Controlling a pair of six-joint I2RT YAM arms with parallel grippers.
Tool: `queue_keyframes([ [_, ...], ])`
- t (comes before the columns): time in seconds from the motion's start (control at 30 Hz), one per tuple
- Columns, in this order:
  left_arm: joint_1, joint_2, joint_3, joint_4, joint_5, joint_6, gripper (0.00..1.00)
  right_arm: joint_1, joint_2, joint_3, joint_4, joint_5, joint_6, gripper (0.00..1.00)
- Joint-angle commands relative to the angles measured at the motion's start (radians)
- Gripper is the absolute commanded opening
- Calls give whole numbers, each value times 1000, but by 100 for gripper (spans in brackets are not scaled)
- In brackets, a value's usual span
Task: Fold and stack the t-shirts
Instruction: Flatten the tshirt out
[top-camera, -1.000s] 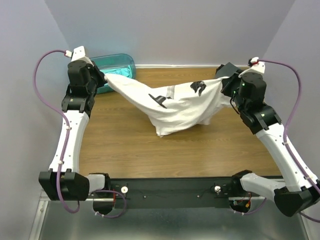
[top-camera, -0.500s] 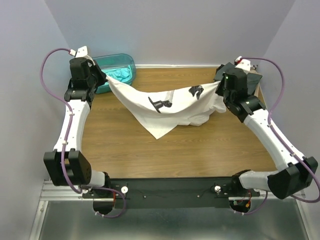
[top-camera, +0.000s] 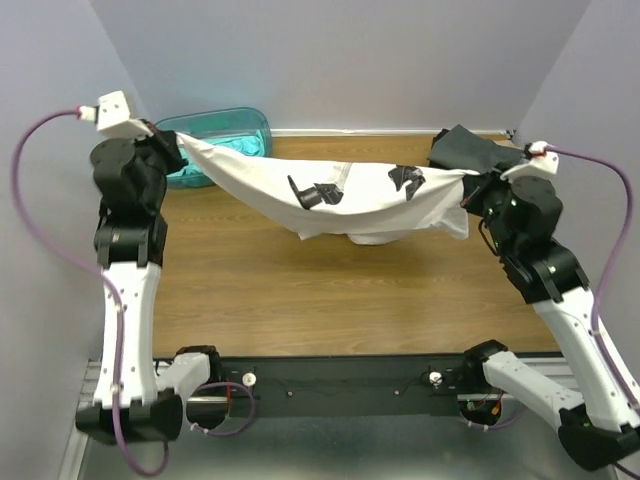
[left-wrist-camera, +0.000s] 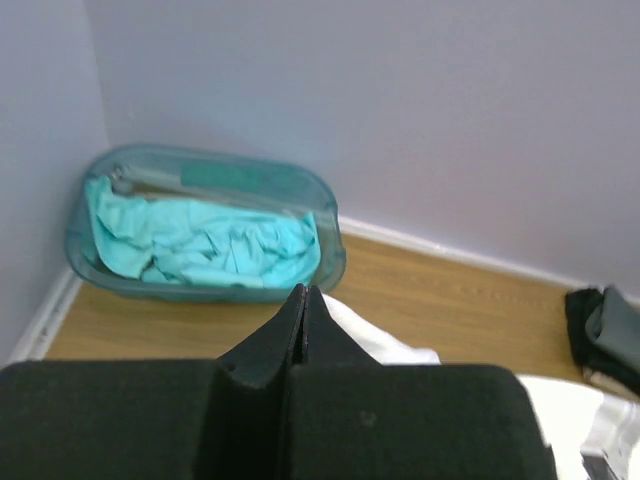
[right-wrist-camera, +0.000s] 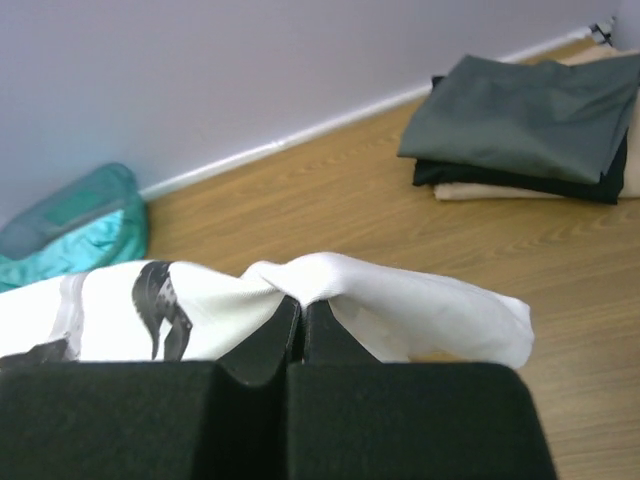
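Observation:
The white t-shirt (top-camera: 350, 200) with black print marks hangs stretched in the air between both grippers, sagging in the middle above the wooden table (top-camera: 300, 290). My left gripper (top-camera: 180, 140) is shut on its left corner near the tub; the jaws (left-wrist-camera: 303, 292) are pressed together, with white cloth (left-wrist-camera: 380, 345) showing just beside them. At the other end my right gripper (top-camera: 468, 178) is shut on the right corner, and the cloth (right-wrist-camera: 400, 295) bunches over its closed tips (right-wrist-camera: 302, 303). A teal t-shirt (left-wrist-camera: 200, 245) lies crumpled in the tub. Dark folded t-shirts (right-wrist-camera: 530, 115) are stacked at the back right.
The translucent teal tub (top-camera: 220, 122) stands in the back left corner against the wall. The folded stack (top-camera: 465, 148) sits in the back right corner, close behind my right gripper. A pale folded cloth (right-wrist-camera: 625, 170) lies under the dark ones.
My left arm has lifted, and both arms have pulled apart. The white t-shirt, which drooped to a point near the table, is now stretched wider and hangs higher.

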Motion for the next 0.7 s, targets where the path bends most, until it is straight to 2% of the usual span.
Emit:
queue_keyframes([
  [0.0, 4, -131, 1, -15, -191, 46, 0, 2, -100, -31, 3, -52, 29, 0],
  [0.17, 4, -70, 66, -23, -171, 51, 0, 0, -96, -38, -5, -51, 49, 0],
  [0.3, -20, 134, 90, 66, 44, -22, 0, 2, -14, -67, 16, -5, 153, 0],
  [0.4, -82, 277, 159, 105, 45, -5, 0, 2, 76, -118, 87, -14, 178, 0],
  [0.47, -122, 430, 213, 116, 41, 27, 0, 2, 143, -152, 131, -9, 179, 0],
  [0.5, -126, 479, 261, 114, 44, 35, 2, 2, 165, -162, 142, -6, 181, 0],
  [0.53, -136, 558, 280, 106, 48, 38, 11, 2, 185, -173, 150, -5, 179, 1],
  [0.57, -140, 590, 294, 102, 45, 41, 38, 2, 222, -193, 165, -6, 178, 0],
  [0.6, -146, 610, 303, 96, 44, 44, 48, 2, 237, -201, 167, -11, 179, 0],
  [0.67, -180, 612, 294, 77, 4, 61, 57, 2, 262, -215, 168, -24, 176, 0],
])
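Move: Beyond the left hand, the bare table patch for the shirt's left corner lies about 16 cm ahead, 8 cm to the right and some 40 cm below; the teal basket stands about 24 cm ahead and 7 cm left. For the right hand, the patch for its corner is about 6 cm ahead, 3 cm left and 34 cm below, and the folded stack lies some 25 cm ahead and 14 cm right. Swinging the t-shirt held by its corners, both hands first draw back and up, the left farther, then sweep down and forward: the left some 22 cm each way and drifting right past the basket, the right mostly down, about 18 cm. Both tip downwards; at the end the left fingers open halfway and let go of their corner while the right keeps its pinch. ##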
